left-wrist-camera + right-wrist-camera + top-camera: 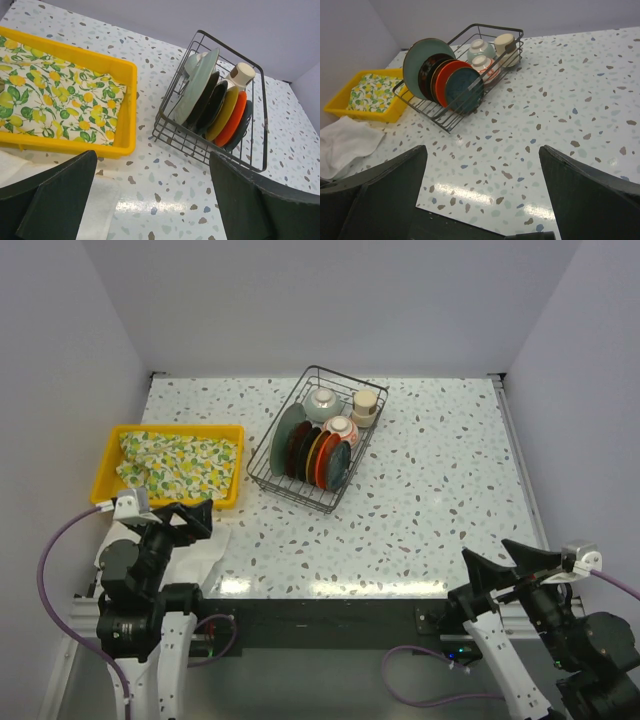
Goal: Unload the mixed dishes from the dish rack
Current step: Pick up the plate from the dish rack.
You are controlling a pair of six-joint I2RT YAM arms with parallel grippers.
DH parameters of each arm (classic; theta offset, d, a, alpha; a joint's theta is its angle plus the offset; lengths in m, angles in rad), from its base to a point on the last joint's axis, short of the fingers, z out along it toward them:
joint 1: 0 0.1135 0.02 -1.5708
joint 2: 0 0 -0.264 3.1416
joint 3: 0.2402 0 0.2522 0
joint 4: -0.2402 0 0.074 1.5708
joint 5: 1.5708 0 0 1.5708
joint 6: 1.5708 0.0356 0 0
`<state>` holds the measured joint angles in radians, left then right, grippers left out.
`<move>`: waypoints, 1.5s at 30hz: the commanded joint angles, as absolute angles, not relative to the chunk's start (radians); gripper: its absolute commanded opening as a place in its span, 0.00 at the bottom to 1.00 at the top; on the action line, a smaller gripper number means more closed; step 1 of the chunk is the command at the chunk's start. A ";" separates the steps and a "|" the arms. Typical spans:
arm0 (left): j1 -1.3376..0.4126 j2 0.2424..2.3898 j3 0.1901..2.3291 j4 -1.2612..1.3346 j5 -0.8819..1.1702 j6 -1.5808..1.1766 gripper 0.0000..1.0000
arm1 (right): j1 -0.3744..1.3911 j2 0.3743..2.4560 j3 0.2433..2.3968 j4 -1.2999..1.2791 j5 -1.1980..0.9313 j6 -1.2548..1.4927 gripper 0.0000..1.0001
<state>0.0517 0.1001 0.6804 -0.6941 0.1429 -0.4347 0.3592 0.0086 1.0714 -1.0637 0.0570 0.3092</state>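
Observation:
The black wire dish rack [297, 496] stands at the table's far middle, loaded. Several plates [310, 452] stand on edge in it: grey-green [197, 87], black [212, 105], yellow [223, 112], orange-red [234, 120]. Behind them sit a celadon bowl [321, 403], a red-patterned white bowl [341, 428] and a beige cup [366, 405]. My left gripper [190, 515] hovers open at the near left, nothing between its fingers [60, 195]. The right gripper [487, 552] is open and empty at the near right, well short of the rack [451, 120].
A yellow tray [236, 465] holding a lemon-patterned cloth [178, 460] lies left of the rack. A white cloth [208, 552] lies at the near left edge, below my left gripper. White walls enclose the table on three sides.

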 commanded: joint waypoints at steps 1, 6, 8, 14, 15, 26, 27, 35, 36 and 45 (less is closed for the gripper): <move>0.049 0.133 0.678 -0.623 0.170 -0.445 1.00 | 0.360 -0.020 1.083 -1.055 0.069 0.296 0.99; 0.051 0.189 0.687 -0.601 0.198 -0.434 1.00 | 0.362 -0.020 1.092 -1.065 0.074 0.299 0.99; 0.049 0.224 0.696 -0.588 0.221 -0.425 1.00 | 0.362 -0.020 1.095 -1.069 0.075 0.301 0.99; 0.049 0.348 0.752 -0.546 0.264 -0.390 1.00 | 0.364 -0.020 1.104 -1.095 0.101 0.318 0.99; 0.049 0.366 0.762 -0.542 0.265 -0.384 1.00 | 0.362 -0.020 1.104 -1.095 0.100 0.321 0.98; 0.041 0.653 0.908 -0.371 0.317 -0.357 1.00 | 0.362 -0.011 1.065 -1.089 0.066 0.344 0.99; 0.028 0.690 0.916 -0.341 0.324 -0.359 1.00 | 0.362 -0.005 1.062 -1.086 0.064 0.344 0.98; -0.121 0.902 0.989 -0.250 0.223 -0.304 1.00 | 0.362 0.119 1.052 -1.055 0.057 0.321 0.99; -0.145 0.948 1.012 -0.238 0.212 -0.289 1.00 | 0.364 0.124 1.048 -1.051 0.060 0.318 0.99; -0.349 1.167 1.135 -0.176 -0.053 -0.193 0.99 | 0.364 0.190 0.936 -0.933 0.058 0.368 0.99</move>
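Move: The big pale-green plate, leftmost in the rack's row, stands about 27 cm ahead of the left hand, some 11 cm to its right and 13 cm lower. Beside it, the orange plate is 24 cm ahead and 20 cm right of that hand, and the yellow bin's middle 27 cm ahead and 20 cm left. From the right hand the pale-green plate lies roughly 37 cm ahead, 30 cm left and 19 cm below. Forward some 18 cm goes the left hand, first nearly straight, then bending rightward by about 9 cm towards the pale-green plate, dipping slightly, rising, then easing down again. It turns clockwise almost 20 degrees, rolling left side up and tipping down a little, fingers still wide open. Late on, the open right hand creeps forward and down, tipping downward. ##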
